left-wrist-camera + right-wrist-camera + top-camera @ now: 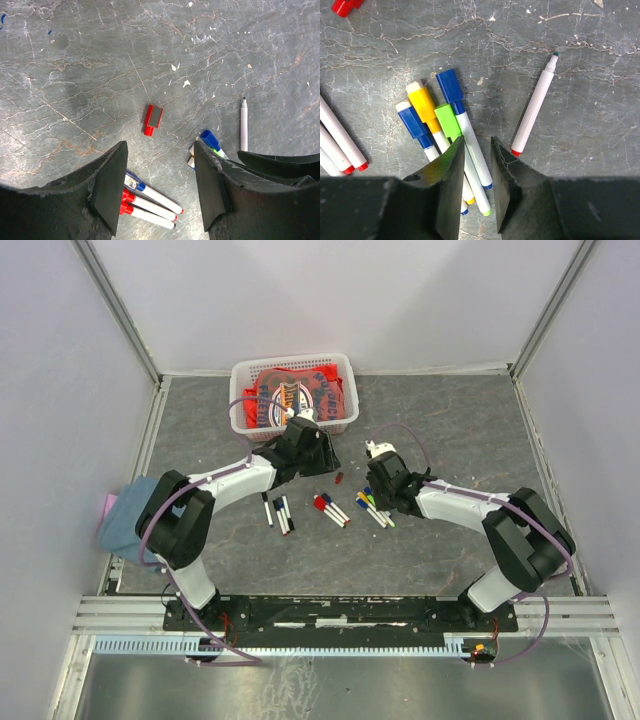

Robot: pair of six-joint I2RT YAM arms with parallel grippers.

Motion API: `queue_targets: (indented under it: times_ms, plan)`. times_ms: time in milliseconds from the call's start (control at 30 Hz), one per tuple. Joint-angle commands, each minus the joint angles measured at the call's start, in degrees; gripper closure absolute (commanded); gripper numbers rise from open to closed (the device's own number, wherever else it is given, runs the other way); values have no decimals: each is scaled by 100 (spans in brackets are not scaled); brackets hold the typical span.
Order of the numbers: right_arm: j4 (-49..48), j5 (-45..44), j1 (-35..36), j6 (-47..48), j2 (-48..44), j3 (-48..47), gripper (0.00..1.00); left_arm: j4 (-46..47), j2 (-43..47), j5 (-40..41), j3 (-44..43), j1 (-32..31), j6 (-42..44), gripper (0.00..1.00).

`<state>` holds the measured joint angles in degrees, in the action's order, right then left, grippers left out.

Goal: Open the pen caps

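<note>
A loose red pen cap (152,120) lies on the grey table ahead of my left gripper (160,145), which hangs open over it with nothing between its fingers. Below it lie capped pens, two red and one blue (150,202). My right gripper (477,139) hovers over a bundle of capped pens in blue, yellow and green (437,112). Its jaws stand narrowly open, and the barrel of a blue-capped pen (465,125) runs into the gap. An uncapped pen (535,102) lies to its right. From above, both grippers (318,458) (385,485) flank the red cap (339,478).
A white basket (237,400) holding a red printed bag stands at the back behind the left arm. Black-capped pens (277,513) lie left of the red ones (331,508). A blue and pink cloth (118,517) hangs at the table's left edge.
</note>
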<state>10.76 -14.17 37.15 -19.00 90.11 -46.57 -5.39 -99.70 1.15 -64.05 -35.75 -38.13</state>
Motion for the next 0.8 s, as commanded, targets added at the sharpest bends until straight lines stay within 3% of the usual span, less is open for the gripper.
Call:
queue_targets:
  times_ms: [0,367,467,667,767]
  plan:
    - [-40,-24,42,20,92,45,66,289,263,-70,22,31,-185,38]
    - [74,27,62,-23,261,26,69,336,335,-152,25,76,-238,37]
    - [174,69,71,-69,332,-10,74,346,357,-200,24,74,-256,37]
    - [283,183,90,-221,421,-2,98,364,397,-394,46,86,-312,37]
    - [277,71,86,-225,332,19,99,412,399,-625,63,80,-375,36]
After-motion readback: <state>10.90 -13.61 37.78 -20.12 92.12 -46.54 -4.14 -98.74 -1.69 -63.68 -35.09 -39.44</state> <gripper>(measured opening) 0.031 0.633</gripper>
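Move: The right hand hangs about 2 cm above the blue-capped pen at the right end of the row, whose middle is some 1 cm ahead of it. The green-capped pen lies about 2 cm back, the yellow-capped one some 1 cm back and 3 cm left, and the uncapped marker about 5 cm ahead and 5 cm right. From the left hand the blue-capped pen is roughly 8 cm back, 11 cm right and 8 cm below. The right hand sinks a last 1 cm or so, easing very slightly back, so that its partly open fingers come down astride the white barrel of the rightmost blue-capped pen, behind its cap and clear of the green-capped one. It then stays low with the wrist practically unturned and shuts its fingers from about a third open to nearly closed, pinching the barrel with the cap left free ahead of the fingertips. ##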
